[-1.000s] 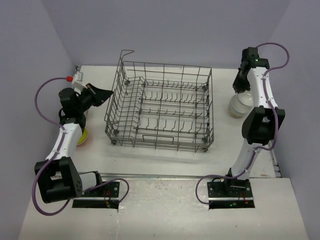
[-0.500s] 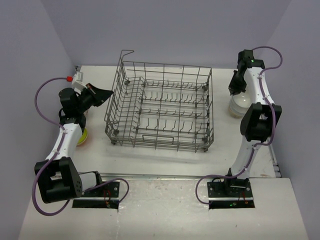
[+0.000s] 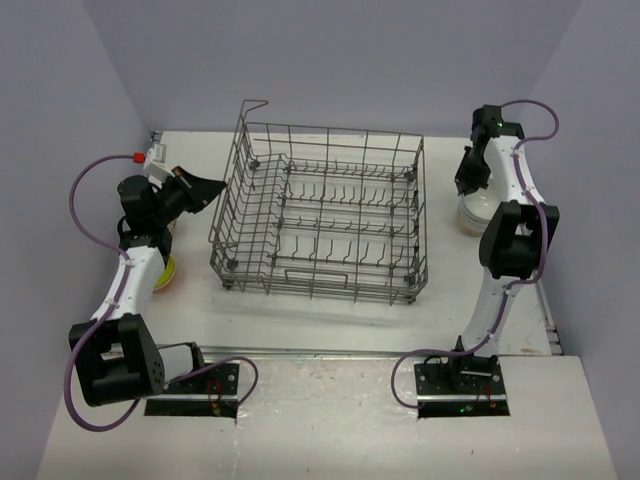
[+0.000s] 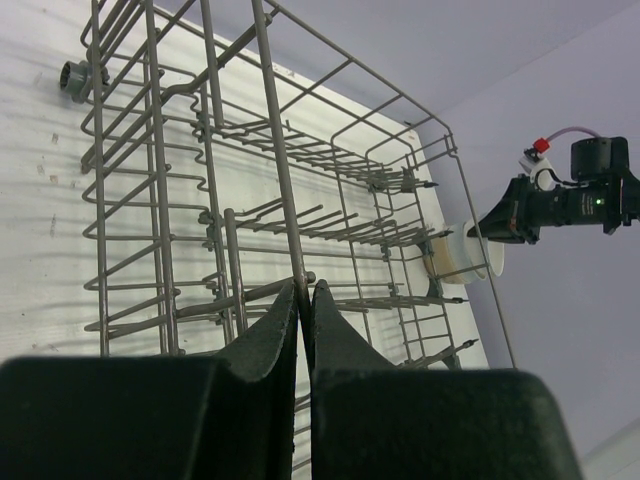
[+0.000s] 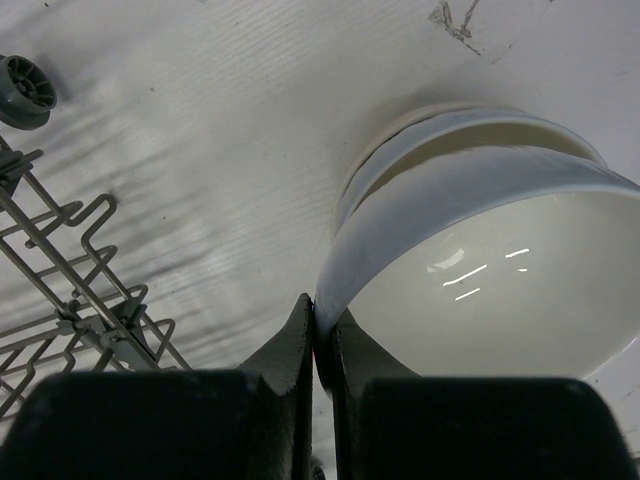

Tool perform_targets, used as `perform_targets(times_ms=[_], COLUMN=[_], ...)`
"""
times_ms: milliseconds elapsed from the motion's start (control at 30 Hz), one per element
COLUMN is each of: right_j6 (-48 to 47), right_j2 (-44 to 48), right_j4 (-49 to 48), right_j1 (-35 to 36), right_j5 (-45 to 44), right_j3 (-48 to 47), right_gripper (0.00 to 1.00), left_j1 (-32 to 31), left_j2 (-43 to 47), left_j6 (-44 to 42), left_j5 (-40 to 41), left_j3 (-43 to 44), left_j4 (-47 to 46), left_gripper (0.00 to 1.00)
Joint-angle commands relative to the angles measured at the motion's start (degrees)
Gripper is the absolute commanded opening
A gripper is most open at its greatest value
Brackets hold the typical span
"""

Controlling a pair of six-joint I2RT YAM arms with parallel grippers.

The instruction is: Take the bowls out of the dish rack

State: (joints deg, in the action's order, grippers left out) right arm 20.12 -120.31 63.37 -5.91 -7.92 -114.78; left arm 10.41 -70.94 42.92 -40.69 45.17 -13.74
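Observation:
The grey wire dish rack (image 3: 320, 215) stands mid-table with no bowls in it; it also shows in the left wrist view (image 4: 200, 200). My right gripper (image 3: 468, 186) is shut on the rim of a white bowl (image 5: 480, 280). It holds the bowl tilted on a second white bowl (image 5: 400, 145) right of the rack, where the stack (image 3: 478, 212) sits. My right gripper (image 5: 320, 318) pinches the near rim. My left gripper (image 3: 216, 188) is shut on the wire of the rack's left rim. In its wrist view the left gripper (image 4: 306, 292) points across the rack at the white bowls (image 4: 468, 262).
A yellow bowl (image 3: 163, 272) sits on the table under the left arm. A grey rack wheel (image 5: 24, 90) and the rack's corner wires (image 5: 70, 290) lie left of the white bowls. Walls close in on the left, back and right.
My right arm has come down a little, with the gripper still on the white bowl at the stack. The left arm has not moved.

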Motion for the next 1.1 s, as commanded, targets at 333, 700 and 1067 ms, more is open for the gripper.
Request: perform_targets(times_ms=[333,700,1067], right_j6=[1.3,0.9,0.4], right_j2=[2.0,4.4,10.3], right_j4=[-2.6,-3.3,-4.7], right_j1=[-0.4,-0.6,-0.6], right_j5=[-2.1,-1.0,1.9], right_j3=[2.2,2.1,4.7], right_gripper=[0.06,0.33,0.34], left_j1=[-1.6,-1.6,-1.6], left_j2=[-3.2,-3.2,-2.9], left_j6=[-4.6,-4.4,-4.1], left_j5=[-0.4,-0.5,-0.7], left_j3=[-2.1,0.3,4.9], left_j4=[12.9,13.1,13.6], left_gripper=[0.00,0.07,0.79])
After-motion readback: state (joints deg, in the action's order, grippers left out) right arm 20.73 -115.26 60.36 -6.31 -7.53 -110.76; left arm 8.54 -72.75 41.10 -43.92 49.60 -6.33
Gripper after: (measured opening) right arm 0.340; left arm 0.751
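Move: The right hand holds the top white bowl by its left rim. The bowl stack it is going onto has its middle some 6 cm to the right, 3 cm back and 6 cm below; the dish rack's middle lies about 35 cm left, 4 cm back and 3 cm lower. The left hand is shut on the rack's left top rail, right at its fingertips, with the rack's middle about 24 cm right, 3 cm ahead and 13 cm below. Sinking about 1 cm, the right hand sets the white bowl down on the stack, parts its fingers about a third of the way to let go of the rim, then rises some 3 cm, starting to leave. Near the end the left fingers spread wide and let go of the rack's rail, the hand dipping about 1 cm and recovering while shifting 2 cm to the right. ##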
